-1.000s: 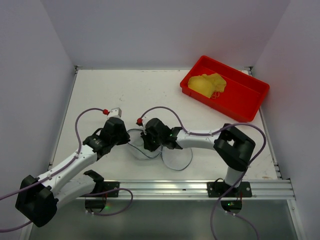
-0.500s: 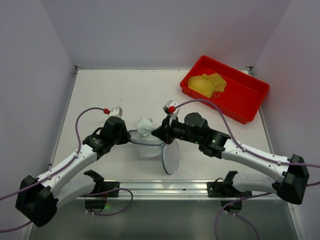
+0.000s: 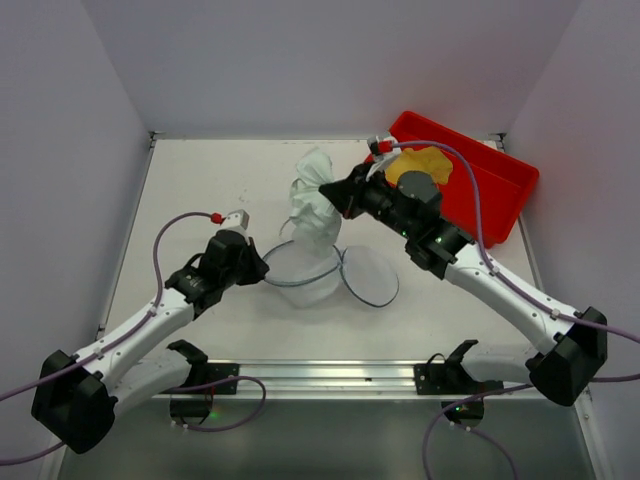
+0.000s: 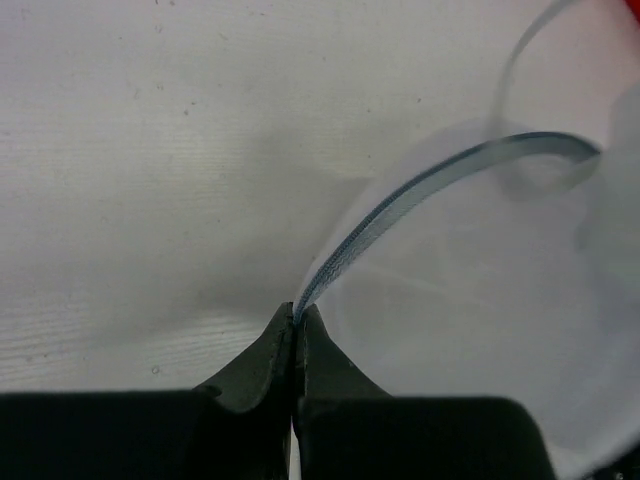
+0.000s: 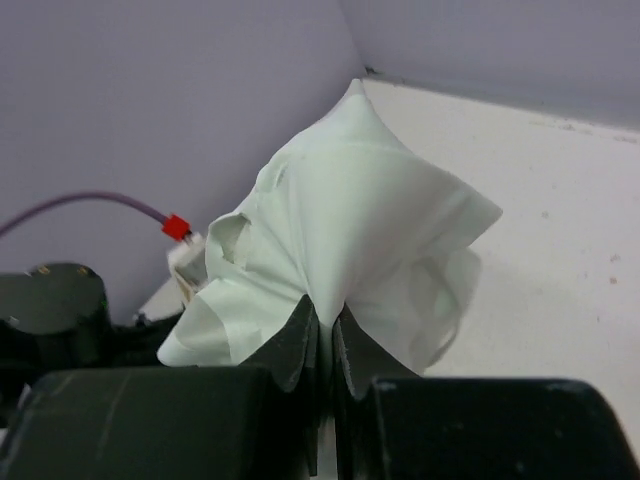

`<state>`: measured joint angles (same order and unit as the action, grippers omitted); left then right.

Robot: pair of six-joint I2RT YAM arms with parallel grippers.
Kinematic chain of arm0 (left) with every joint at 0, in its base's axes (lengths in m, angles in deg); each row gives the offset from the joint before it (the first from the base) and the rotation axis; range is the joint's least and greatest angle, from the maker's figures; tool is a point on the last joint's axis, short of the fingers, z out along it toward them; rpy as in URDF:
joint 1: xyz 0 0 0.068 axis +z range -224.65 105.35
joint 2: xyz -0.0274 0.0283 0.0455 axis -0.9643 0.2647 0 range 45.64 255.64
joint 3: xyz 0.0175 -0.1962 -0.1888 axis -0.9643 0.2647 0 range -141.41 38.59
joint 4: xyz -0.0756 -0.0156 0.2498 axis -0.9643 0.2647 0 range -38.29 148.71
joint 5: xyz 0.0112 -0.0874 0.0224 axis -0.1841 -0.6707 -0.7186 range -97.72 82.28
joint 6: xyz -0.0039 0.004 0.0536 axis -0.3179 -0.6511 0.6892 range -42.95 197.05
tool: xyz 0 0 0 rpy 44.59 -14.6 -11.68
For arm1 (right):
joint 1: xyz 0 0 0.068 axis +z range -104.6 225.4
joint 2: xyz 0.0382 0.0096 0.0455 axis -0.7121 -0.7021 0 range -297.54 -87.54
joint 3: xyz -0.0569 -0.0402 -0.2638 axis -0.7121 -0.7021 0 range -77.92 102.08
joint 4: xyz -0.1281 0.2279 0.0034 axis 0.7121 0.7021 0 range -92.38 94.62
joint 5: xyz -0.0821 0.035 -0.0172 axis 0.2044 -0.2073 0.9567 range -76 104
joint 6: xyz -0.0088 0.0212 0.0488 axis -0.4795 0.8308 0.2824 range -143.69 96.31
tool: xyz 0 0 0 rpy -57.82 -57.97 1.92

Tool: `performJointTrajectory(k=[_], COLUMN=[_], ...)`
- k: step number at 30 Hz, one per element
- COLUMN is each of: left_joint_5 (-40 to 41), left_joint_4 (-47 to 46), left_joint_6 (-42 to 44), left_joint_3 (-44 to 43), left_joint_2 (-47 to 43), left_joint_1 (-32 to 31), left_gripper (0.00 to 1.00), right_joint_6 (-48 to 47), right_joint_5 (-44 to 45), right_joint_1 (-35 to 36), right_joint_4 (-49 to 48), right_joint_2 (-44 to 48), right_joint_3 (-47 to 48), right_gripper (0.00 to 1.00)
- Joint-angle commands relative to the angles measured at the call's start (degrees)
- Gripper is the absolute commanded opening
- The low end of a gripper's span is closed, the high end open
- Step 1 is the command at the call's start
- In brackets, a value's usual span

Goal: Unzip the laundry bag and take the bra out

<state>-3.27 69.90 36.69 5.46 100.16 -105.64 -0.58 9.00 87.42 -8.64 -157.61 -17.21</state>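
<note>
The laundry bag lies unzipped on the table, its two translucent mesh halves spread side by side, the lid half to the right. My left gripper is shut on the bag's zipper rim at its left edge; in the left wrist view the fingertips pinch the rim tape. The bra, pale white and crumpled, hangs in the air above and behind the bag. My right gripper is shut on a fold of the bra, the fabric bunched between its tips.
A red plastic tray stands at the back right with a yellow cloth in it. White walls close in the table on the left, back and right. The aluminium rail with the arm bases runs along the near edge.
My right gripper has pulled the bra up out of the bag and carried it toward the back right. The lid half has dropped flat. The left gripper still holds the rim.
</note>
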Motion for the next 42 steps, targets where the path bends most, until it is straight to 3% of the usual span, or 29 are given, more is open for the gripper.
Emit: performJointTrajectory(k=[1, 3, 5, 9, 12, 20, 27, 35, 38, 39, 42], left_joint_5=[-0.9, -1.7, -3.4, -1.7, -1.1, -3.2, -4.2, -6.5, -6.4, -6.4, -6.2], left_joint_4=[-0.2, -0.9, -2.4, -1.4, -1.0, -2.9, -2.9, -4.3, -4.6, -4.7, -4.6], left_joint_6=[2.1, 2.0, 2.1, 2.3, 2.5, 2.1, 2.6, 2.7, 3.0, 3.2, 3.4], left_joint_3=[-1.2, -2.5, -3.1, -5.0, -4.8, -2.3, -1.8, -1.7, -1.5, -1.5, -1.9], left_joint_2=[2.1, 4.1, 5.4, 6.3, 6.1, 6.2, 6.3, 8.0, 8.5, 8.6, 9.0], left_joint_1=[0.7, 0.7, 0.7, 0.7, 0.7, 0.7, 0.7, 0.7, 0.7, 0.7, 0.7], left_gripper=[0.0, 0.0, 0.0, 0.0, 0.0, 0.0, 0.0, 0.0, 0.0, 0.0, 0.0], right_joint_6=[2.8, 5.8, 6.4, -0.5, -4.4, -8.0, -3.3, -1.0, -0.4, -0.1, 1.1], right_joint_5=[-9.4, -14.3, -13.6, -1.4, 9.3, 22.0, 20.4, 22.4, 23.1, 23.1, 21.2], right_joint_1=[-1.5, -1.4, -1.5, -2.9, -8.9, -27.0, -43.7, -49.8, -50.0, -50.1, -50.0], right_joint_4=[-8.0, -10.9, -11.6, -3.6, 1.9, 6.1, 8.9, 14.2, 17.5, 18.6, 22.1], right_joint_2=[-1.4, -2.5, -3.4, -3.9, -3.8, -5.2, -14.8, -32.5, -37.3, -38.2, -38.2], right_joint_3=[10.1, 11.2, 12.4, 16.4, 18.9, 16.7, 16.8, 22.3, 25.0, 25.9, 28.8], right_gripper=[0.0, 0.0, 0.0, 0.0, 0.0, 0.0, 0.0, 0.0, 0.11, 0.22, 0.37])
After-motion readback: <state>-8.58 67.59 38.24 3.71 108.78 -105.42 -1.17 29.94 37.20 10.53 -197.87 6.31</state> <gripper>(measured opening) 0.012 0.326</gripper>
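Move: The free floor in the right half of the red bin, where I take the white bra, is about 20 cm ahead of my right hand, 41 cm to its right and 30 cm below. The yellow bra in the bin is some 28 cm ahead and 26 cm right; the laundry bag is about 4 cm back, 4 cm left, roughly 28 cm below. From my left hand that bin spot lies about 26 cm ahead, 54 cm right, 8 cm below. My right hand keeps its pinch on the white bra and lifts it about 12 cm, clear of the bag, then swings fast some 40 cm right and 22 forward into the bin, turning clockwise and diving at the end with fingers tipping down; there they part a third. My left keeps pinching the bag's zipped rim, easing about 2 cm down and right. ##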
